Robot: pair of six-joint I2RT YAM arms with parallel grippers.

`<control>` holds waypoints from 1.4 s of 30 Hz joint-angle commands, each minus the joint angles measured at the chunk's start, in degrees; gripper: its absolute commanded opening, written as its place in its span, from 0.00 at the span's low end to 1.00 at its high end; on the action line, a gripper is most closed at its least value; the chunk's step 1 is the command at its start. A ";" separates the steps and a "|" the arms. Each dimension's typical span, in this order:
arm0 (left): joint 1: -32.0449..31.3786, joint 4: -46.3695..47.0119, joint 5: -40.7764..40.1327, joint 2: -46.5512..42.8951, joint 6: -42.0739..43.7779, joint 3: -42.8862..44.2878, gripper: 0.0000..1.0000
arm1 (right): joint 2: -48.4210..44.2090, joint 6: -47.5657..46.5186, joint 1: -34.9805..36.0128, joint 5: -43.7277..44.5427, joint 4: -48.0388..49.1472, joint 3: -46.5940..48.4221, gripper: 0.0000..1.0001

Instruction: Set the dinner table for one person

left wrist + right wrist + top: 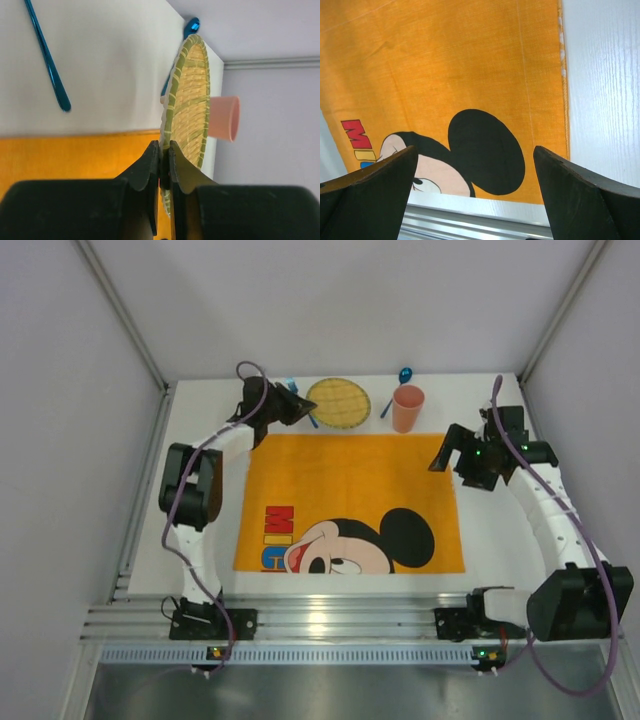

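A round woven yellow-green plate (338,402) is held in the air over the back of the white dinner table (495,530), just beyond the orange Mickey Mouse placemat (350,490). My left gripper (300,405) is shut on the plate's left rim. In the left wrist view the rim of the plate (192,105) runs between the pinched jaws of the left gripper (164,150). My right gripper (460,455) hangs open over the placemat's right edge. In the right wrist view nothing is between the right gripper's (475,165) fingers, and the placemat (470,65) lies below.
A pink cup (407,408) stands right of the plate, with a blue spoon (403,377) behind it. Another blue utensil (50,65) lies on the table left of the plate. Grey walls close in three sides. An aluminium rail (330,620) runs along the near edge.
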 commanded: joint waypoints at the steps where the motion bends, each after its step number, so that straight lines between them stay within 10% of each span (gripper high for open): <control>1: -0.61 8.12 4.41 -14.93 2.10 -13.13 0.00 | -3.01 -1.09 -0.70 -1.58 0.07 -0.87 1.00; 12: -7.54 7.94 0.99 -41.94 3.60 -52.20 0.00 | -8.45 1.81 -0.35 -6.33 -0.02 -5.26 1.00; 26: -12.21 2.08 -3.76 -38.53 6.74 -50.40 0.00 | -13.03 1.28 0.44 -4.31 -2.31 -9.66 1.00; 35: -11.95 -11.92 -6.14 -40.11 12.47 -45.20 0.97 | 1.25 3.92 0.53 -4.31 0.15 6.13 1.00; 42: -10.90 -19.99 -5.43 -40.29 16.07 -37.92 0.98 | 25.00 3.92 0.53 -2.56 0.51 32.91 1.00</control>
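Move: The left hand already holds the plate by its left rim. The plate's spot on the placemat lies about 27 cm back, 9 cm right and 11 cm below that hand; the printed letters are some 37 cm back and 6 cm left, the fork about 8 cm ahead, straight on. From the open right hand the cup stands roughly 26 cm ahead, 9 cm left and 8 cm lower, with the spoon 12 cm beyond the cup and 2 cm farther left. Keeping its pinch on the plate's left rim, the left hand carries the plate about 26 cm back, first up a little, then down onto the middle of the placemat, turning some 12 degrees clockwise. It pauses there and opens wide, letting go of the plate. The empty right hand eases about 5 cm back, then swings some 15 cm forward and upward towards the cup, fingers still open. ##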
